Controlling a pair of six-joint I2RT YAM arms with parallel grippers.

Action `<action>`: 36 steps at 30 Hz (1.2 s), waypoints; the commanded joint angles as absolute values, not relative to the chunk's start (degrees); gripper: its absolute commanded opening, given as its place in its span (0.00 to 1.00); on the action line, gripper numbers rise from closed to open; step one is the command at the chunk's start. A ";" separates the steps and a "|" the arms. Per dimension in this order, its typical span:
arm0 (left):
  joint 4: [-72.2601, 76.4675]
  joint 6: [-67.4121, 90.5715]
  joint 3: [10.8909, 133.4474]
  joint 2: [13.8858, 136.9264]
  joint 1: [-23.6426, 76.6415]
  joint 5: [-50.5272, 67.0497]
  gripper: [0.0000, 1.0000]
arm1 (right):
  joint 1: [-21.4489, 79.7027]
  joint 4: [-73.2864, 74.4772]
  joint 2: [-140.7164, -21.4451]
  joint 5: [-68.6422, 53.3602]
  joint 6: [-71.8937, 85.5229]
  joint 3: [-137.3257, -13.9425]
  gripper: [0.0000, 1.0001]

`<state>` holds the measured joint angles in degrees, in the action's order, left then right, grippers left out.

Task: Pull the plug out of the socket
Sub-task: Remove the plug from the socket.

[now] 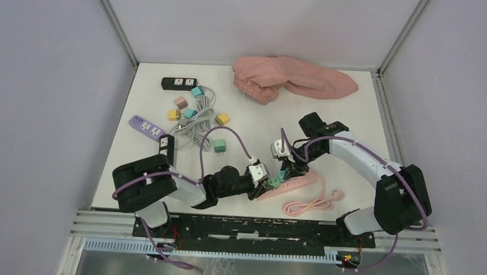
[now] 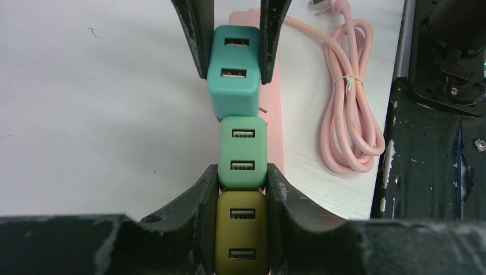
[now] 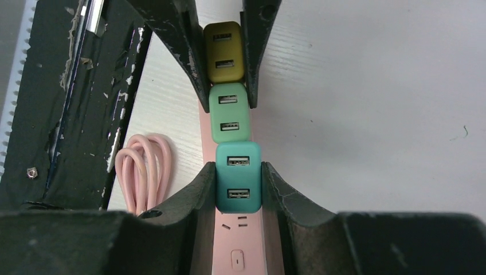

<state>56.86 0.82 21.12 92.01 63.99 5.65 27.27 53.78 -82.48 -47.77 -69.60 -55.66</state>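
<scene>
A pink socket strip (image 1: 296, 183) lies near the table's front edge and carries three plugs in a row. My left gripper (image 2: 242, 172) is shut on the olive plug (image 2: 240, 240), its fingertips also flanking the near end of the light green plug (image 2: 243, 152). From the opposite side my right gripper (image 3: 238, 166) is shut on the teal plug (image 3: 238, 177). In the left wrist view the teal plug (image 2: 232, 74) looks raised above the pink socket strip (image 2: 279, 132), with a socket slot showing at its lower edge. One free socket (image 3: 238, 223) shows just behind it.
The strip's pink cable (image 1: 309, 205) lies coiled beside it, close to the black base rail (image 2: 435, 143). Further back are a pink cloth (image 1: 287, 77), a black strip (image 1: 178, 83), a purple strip (image 1: 145, 126), grey cables (image 1: 195, 126) and several loose coloured plugs (image 1: 189, 107).
</scene>
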 commanded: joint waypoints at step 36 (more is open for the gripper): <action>45.59 10.08 14.96 64.56 63.37 -3.52 0.96 | 17.01 68.69 -81.59 -69.27 -71.45 -64.53 0.00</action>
<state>42.65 6.31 17.34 71.66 63.66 -0.23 17.76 67.85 -81.34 -62.46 -74.67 -61.93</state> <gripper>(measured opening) 0.903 0.348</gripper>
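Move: In the right hand's grip sits the teal plug, drawn up a little, with the pink socket's middle about 6 cm below that hand. The green plug is roughly 3 cm left of it, 2 cm back and 3 cm lower; the yellow plug some 7 cm left, 3 cm back and 3 cm lower. From the left hand, whose fingers straddle the yellow and green plugs, the teal plug is about 5 cm right, 3 cm ahead and 2 cm higher. Drawing the still-pinched teal plug up about 6 cm off the pink socket, the right hand first rocks back some 2 cm and returns, its fingertips tilting upward about 15 degrees. The left hand keeps its pinch on the yellow and green plugs, then opens wide, dips 2 cm and backs off left and up, coming free of them. ##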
